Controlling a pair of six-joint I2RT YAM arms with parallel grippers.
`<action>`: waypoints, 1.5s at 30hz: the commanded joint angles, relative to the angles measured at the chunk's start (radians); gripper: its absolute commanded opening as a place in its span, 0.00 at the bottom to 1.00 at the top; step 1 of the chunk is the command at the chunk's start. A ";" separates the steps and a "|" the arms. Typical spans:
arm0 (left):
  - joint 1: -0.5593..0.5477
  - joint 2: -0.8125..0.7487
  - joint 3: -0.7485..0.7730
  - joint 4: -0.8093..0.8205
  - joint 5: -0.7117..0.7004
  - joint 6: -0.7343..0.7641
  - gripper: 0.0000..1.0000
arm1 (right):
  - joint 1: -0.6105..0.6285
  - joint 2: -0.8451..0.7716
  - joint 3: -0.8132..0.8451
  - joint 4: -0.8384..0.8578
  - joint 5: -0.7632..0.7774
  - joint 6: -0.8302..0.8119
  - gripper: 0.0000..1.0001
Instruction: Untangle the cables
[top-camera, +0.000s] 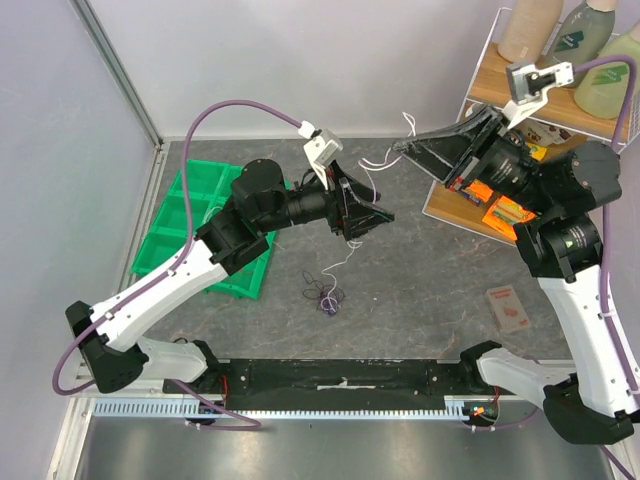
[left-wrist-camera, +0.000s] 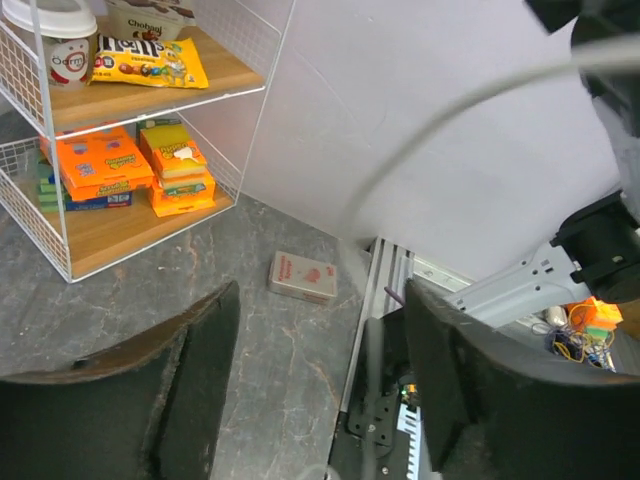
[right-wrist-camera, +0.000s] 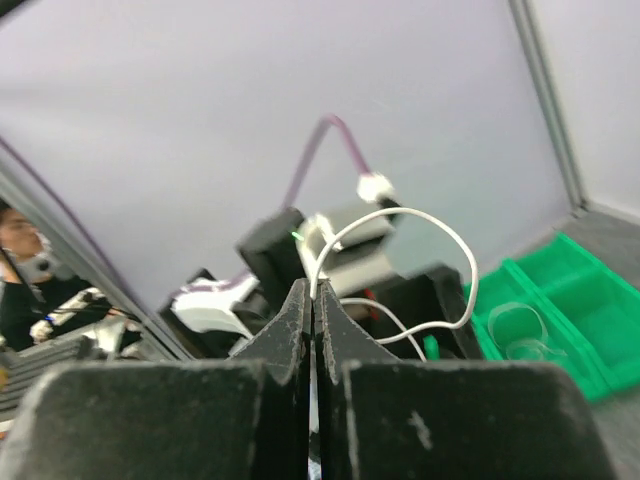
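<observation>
A small clump of cables (top-camera: 325, 297), purple, dark and white, lies on the grey table between the arms. A thin white cable (top-camera: 347, 252) rises from it toward my right gripper (top-camera: 402, 147), which is held high and shut on that strand. In the right wrist view the white cable (right-wrist-camera: 440, 230) loops out from the closed right gripper (right-wrist-camera: 313, 297). My left gripper (top-camera: 378, 217) hovers open above the table, with the strand between its fingers, holding nothing. In the left wrist view the left gripper (left-wrist-camera: 320, 385) has its fingers (left-wrist-camera: 190, 380) wide apart over bare table.
A green compartment tray (top-camera: 190, 215) sits at the left under the left arm. A wire shelf (top-camera: 480, 90) with snack boxes and bottles stands at the back right. A small card box (top-camera: 508, 308) lies on the table near the right arm.
</observation>
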 joint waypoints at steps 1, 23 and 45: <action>-0.002 0.008 -0.014 0.083 0.036 -0.050 0.62 | -0.001 0.017 0.048 0.267 -0.037 0.241 0.00; -0.004 -0.060 0.004 -0.035 0.028 -0.054 0.02 | -0.001 0.008 0.417 -0.191 0.475 -0.280 0.26; -0.002 0.146 0.680 -0.006 -0.069 -0.161 0.02 | -0.001 -0.187 -0.306 -0.040 -0.089 -0.334 0.98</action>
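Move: A strand of the white cable hangs right at the left hand's open fingers, running up to the closed right fingers. From the right hand the left gripper is about 6 cm left and 13 below, level in reach. The purple cable tangle lies about 2 cm back, 5 left and 42 below the left hand; the green box is 13 ahead, 31 left, 41 below it. Left hand pinches the white cable, dips, then lifts about 27 cm; right rises, lets go, sinks about 27 cm. ##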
